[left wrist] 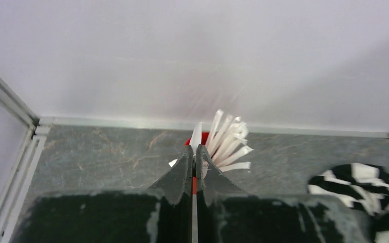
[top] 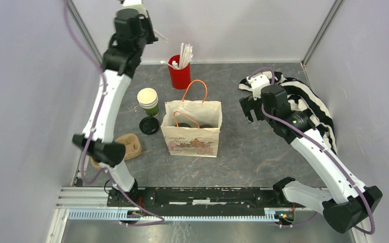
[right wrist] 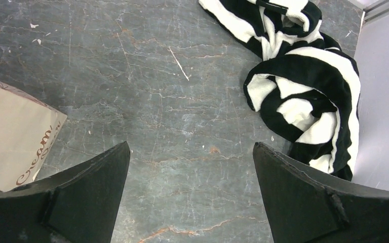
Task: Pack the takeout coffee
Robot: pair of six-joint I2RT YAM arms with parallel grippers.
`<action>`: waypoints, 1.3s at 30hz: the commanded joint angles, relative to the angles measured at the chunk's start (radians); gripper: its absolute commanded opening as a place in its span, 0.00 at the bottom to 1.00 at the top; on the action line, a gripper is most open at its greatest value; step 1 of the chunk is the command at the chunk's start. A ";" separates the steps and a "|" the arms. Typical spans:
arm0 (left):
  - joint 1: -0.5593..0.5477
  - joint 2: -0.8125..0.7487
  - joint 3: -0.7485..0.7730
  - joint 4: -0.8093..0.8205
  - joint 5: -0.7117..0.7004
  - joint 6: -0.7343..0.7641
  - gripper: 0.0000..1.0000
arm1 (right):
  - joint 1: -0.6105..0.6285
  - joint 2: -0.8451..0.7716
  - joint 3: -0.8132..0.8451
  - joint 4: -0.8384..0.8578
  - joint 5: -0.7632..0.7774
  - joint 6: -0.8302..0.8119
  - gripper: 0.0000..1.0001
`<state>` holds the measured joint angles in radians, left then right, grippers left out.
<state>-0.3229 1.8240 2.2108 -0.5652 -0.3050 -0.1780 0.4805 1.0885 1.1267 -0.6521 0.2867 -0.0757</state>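
Observation:
The takeout coffee stands inside an upright paper bag with orange handles. Only the two black lids show in the bag's mouth. My left gripper is raised high at the back, above and left of the red cup. In the left wrist view this gripper is shut on one thin white stick, with the other sticks fanned out behind. My right gripper hangs right of the bag. In its wrist view the right gripper is open over bare table.
A stack of lidless green cups and a loose black lid sit left of the bag. A brown cardboard carrier lies by the left arm. A black-and-white striped cloth lies at the right. Grey walls enclose the table.

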 commanded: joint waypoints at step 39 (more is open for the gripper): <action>-0.172 -0.672 -0.586 -0.281 0.496 0.061 0.02 | 0.005 -0.246 -0.049 -0.087 -0.017 0.105 0.98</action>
<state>-0.3950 1.1294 1.6356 -0.9199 0.3378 -0.1562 0.4824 0.8631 1.0927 -0.7376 0.2626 -0.0006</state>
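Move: The left hand, already holding a white straw, has the paper bag about 21 cm back, 16 cm to its right and 32 cm below. The cup stack is some 11 cm back and 4 cm left, the black lid 17 cm back and 3 cm left, and the red cup 6 cm ahead and 9 cm right, all roughly 40 cm down. From the right hand the bag lies level, about 22 cm left and 13 cm below. Left swings the held straw back some 25 cm and clockwise, up then down, towards the bag; right retreats. ##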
